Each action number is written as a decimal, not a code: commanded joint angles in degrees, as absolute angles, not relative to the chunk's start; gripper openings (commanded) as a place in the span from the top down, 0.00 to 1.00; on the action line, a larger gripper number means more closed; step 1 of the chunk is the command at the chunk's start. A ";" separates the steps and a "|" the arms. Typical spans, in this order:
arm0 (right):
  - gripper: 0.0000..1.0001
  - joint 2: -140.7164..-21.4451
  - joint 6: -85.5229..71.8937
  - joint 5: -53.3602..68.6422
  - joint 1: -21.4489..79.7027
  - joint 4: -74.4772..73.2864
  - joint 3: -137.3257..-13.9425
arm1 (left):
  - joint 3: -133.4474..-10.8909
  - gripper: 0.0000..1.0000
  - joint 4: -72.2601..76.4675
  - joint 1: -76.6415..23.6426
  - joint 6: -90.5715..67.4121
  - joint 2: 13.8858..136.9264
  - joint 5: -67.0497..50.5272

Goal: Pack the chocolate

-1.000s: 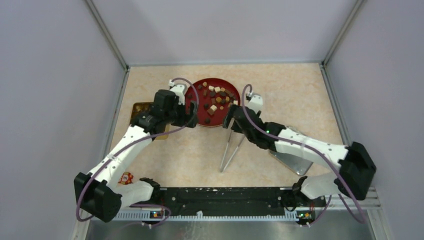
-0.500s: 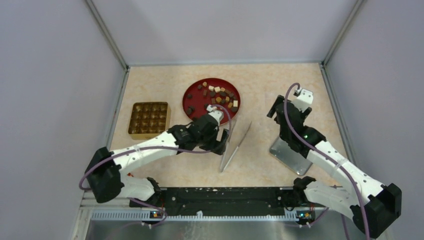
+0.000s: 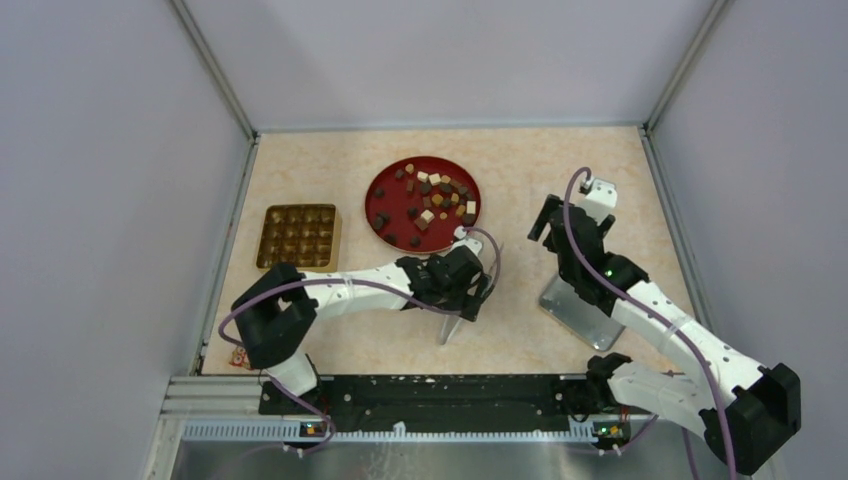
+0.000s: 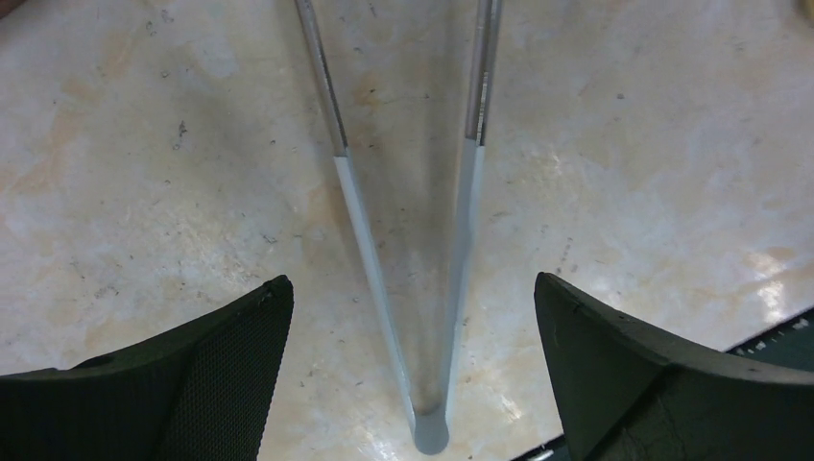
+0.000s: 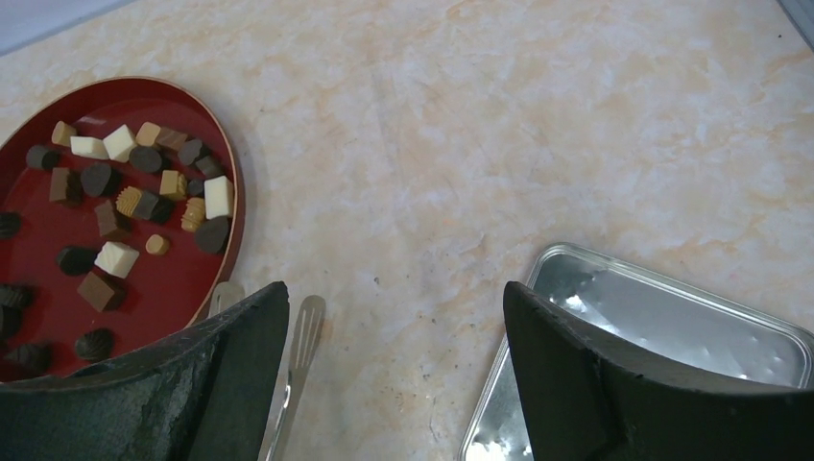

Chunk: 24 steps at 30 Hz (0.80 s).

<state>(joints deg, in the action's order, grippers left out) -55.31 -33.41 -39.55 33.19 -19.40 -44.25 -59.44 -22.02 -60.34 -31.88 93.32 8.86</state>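
The chocolate [image 3: 427, 215] lies as several small brown, tan and cream pieces on a red plate [image 3: 370, 203]; the right wrist view shows the pieces [image 5: 218, 196] at its left. Metal tongs [image 4: 461, 240] lie on the table, hinge end nearest. My left gripper [image 4: 411, 280] hangs open right above them, one finger on each side, not touching. In the top view that gripper [image 3: 472, 298] covers most of the tongs [image 3: 447, 332]. My right gripper [image 5: 394, 286] is open over bare table, its top-view position [image 3: 546, 222] being right of the plate.
A gold compartment tray [image 3: 299, 237] sits at the left. An upturned silver tin [image 3: 580, 312] lies at the right, below my right gripper, and fills the right wrist view's lower right [image 5: 653, 355]. The tongs' slotted tips [image 5: 305, 331] reach near the plate [image 5: 48, 288].
My left arm swung from the plate's left side down and right until it was over the tongs. My right arm left the tongs, moved right, then stayed.
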 commanded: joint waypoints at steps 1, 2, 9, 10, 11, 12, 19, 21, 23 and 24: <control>0.20 -55.46 -32.41 -38.22 32.70 -17.75 -45.35 | -61.76 0.01 -23.75 -61.18 -33.55 95.72 16.79; 0.20 -55.47 -32.42 -38.23 32.70 -17.94 -45.35 | -61.88 0.01 -23.65 -61.24 -33.88 96.55 17.29; 0.20 -55.47 -32.92 -38.15 32.70 -18.16 -44.85 | -63.50 0.10 -21.15 -61.43 -32.92 101.95 15.31; 0.20 -55.46 -33.06 -38.10 32.70 -18.23 -44.83 | -63.66 0.12 -20.99 -61.42 -32.95 102.45 15.08; 0.20 -55.40 -33.17 -38.06 32.70 -18.26 -44.82 | -63.76 0.14 -20.60 -61.38 -33.00 102.74 14.96; 0.20 -55.38 -33.24 -38.01 32.70 -18.33 -44.82 | -63.80 0.17 -20.26 -61.38 -33.03 102.89 14.94; 0.21 -55.36 -33.56 -37.70 32.70 -18.83 -44.65 | -65.70 0.33 -20.10 -61.47 -32.60 104.78 16.52; 0.21 -55.37 -33.78 -37.58 32.70 -19.03 -44.65 | -66.39 0.35 -20.47 -61.37 -32.69 105.48 16.50; 0.21 -55.31 -34.00 -37.54 32.70 -19.14 -44.65 | -66.44 0.35 -20.56 -61.38 -33.01 105.87 16.45; 0.21 -55.34 -34.04 -37.51 32.70 -19.16 -44.60 | -66.53 0.35 -20.61 -61.40 -33.12 106.09 16.58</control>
<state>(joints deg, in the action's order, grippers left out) -55.35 -33.32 -37.71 33.19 -19.59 -44.25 -64.90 -21.19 -61.19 -32.73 104.86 15.81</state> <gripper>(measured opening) 0.795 0.650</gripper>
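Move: The left hand, wide open, is just over the open tongs lying on the table: their middle is about 2 cm ahead, 1 cm right and 6 cm below. The red plate of chocolates is some 18 cm ahead and 10 cm left of it, the metal tray about 22 cm right and 1 cm back. From the right hand the tongs lie roughly 10 cm back, 18 cm left and 19 cm below. The left hand sinks about 4 cm, then eases 2 cm forward, its fingers partly closing around the tongs' legs. ##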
